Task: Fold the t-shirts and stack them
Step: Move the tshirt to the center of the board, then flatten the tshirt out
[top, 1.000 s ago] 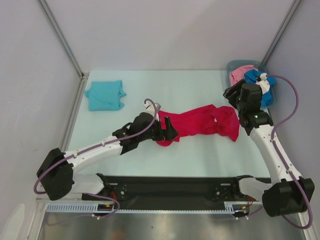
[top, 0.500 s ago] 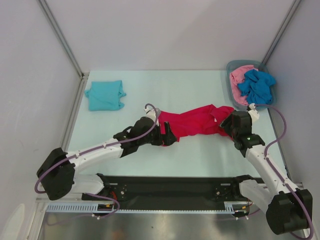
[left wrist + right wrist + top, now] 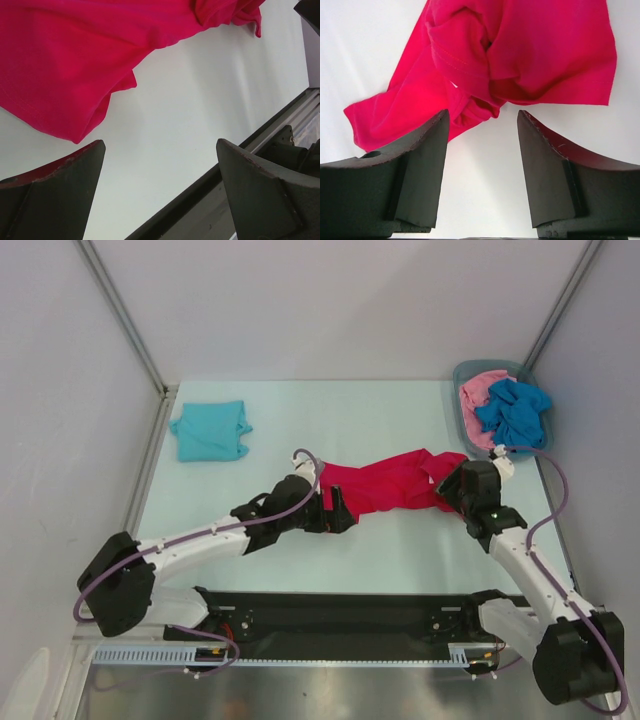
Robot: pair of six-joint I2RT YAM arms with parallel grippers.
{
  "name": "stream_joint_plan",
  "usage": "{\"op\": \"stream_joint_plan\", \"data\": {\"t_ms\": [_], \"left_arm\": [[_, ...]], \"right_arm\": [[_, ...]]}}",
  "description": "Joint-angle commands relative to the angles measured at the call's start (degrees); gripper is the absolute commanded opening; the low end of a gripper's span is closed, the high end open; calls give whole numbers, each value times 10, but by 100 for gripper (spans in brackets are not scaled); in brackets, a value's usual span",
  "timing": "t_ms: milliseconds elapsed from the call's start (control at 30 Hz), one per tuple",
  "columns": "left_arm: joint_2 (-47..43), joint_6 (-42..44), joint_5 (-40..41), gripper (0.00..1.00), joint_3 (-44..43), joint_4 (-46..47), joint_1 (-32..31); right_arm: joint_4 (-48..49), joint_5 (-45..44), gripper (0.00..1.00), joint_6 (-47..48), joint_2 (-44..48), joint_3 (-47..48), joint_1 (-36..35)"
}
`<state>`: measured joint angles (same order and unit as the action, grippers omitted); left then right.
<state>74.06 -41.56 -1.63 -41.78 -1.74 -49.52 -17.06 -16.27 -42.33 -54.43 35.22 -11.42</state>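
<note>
A bright red t-shirt [image 3: 385, 483] lies crumpled and stretched across the middle of the table. My left gripper [image 3: 338, 512] sits low at its left end, open, and the left wrist view shows only bare table between the fingers [image 3: 55, 195], with the red cloth [image 3: 75, 60] just beyond them. My right gripper [image 3: 453, 489] hovers at the shirt's right end, open, its fingertips [image 3: 437, 135] framing a bunched fold of red cloth [image 3: 530, 50] without closing on it. A folded light teal t-shirt [image 3: 210, 430] lies at the back left. Pink [image 3: 478, 392] and blue [image 3: 512, 412] t-shirts lie in the bin.
The grey plastic bin [image 3: 462, 372] stands at the back right corner, close behind the right arm. Metal frame posts and white walls enclose the table. The black rail [image 3: 260, 135] of the near edge runs just beside the left gripper.
The right arm has swung from the bin down to the red shirt's right end and then held there. The left gripper has barely moved at the shirt's left end.
</note>
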Motion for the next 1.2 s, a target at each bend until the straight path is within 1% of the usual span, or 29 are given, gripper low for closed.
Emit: {"op": "stream_joint_plan", "data": {"t_ms": [0,33,67,133,300,400,600,667,967,1167], "left_arm": [[12,-1,-1,100,-26,15,-8],[15,-1,0,100,-30,16,-8],[17,-1,0,100,-32,16,-9],[24,0,0,100,-39,15,-9],[41,-1,-3,100,-46,16,-9],[43,0,-1,100,-46,15,-9],[43,1,0,100,-44,16,-9],[42,1,0,100,-40,31,-9],[40,4,11,100,-30,31,-9],[65,1,15,100,-19,47,4]], "right_arm": [[38,19,61,9,-36,11,-4],[55,44,61,13,-52,19,-4],[62,54,61,11,-86,25,-3],[83,72,60,6,-117,39,-11],[103,57,60,-13,-183,70,-67],[108,50,59,-19,-198,82,-86],[99,37,59,-13,-204,98,-92],[96,34,59,-12,-202,97,-92],[94,21,59,-1,-182,64,-91],[109,39,59,1,-181,39,-66]]}}
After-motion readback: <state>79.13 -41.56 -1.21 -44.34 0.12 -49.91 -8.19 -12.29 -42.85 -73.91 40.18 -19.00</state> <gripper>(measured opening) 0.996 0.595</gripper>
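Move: From the right hand, the red t-shirt's middle lies about 10 cm to the left, 8 cm ahead and 10 cm down, while its bunched right end is roughly straight ahead by 9 cm at the same depth. The bin of pink and blue shirts stands some 28 cm ahead and 18 cm to the right. From the idle left hand, the red shirt's middle is about 14 cm ahead and 13 cm to the right, some 9 cm below. Leftward and a little forward, the right hand sweeps about 8 cm towards the red t-shirt's middle, dipping nearly 5 cm early on and then lifting some 2 cm. It turns about 10 degrees counter-clockwise, pauses over the shirt's near edge, then eases slightly back right and down again, fingers staying partly open; no touch can be seen. ##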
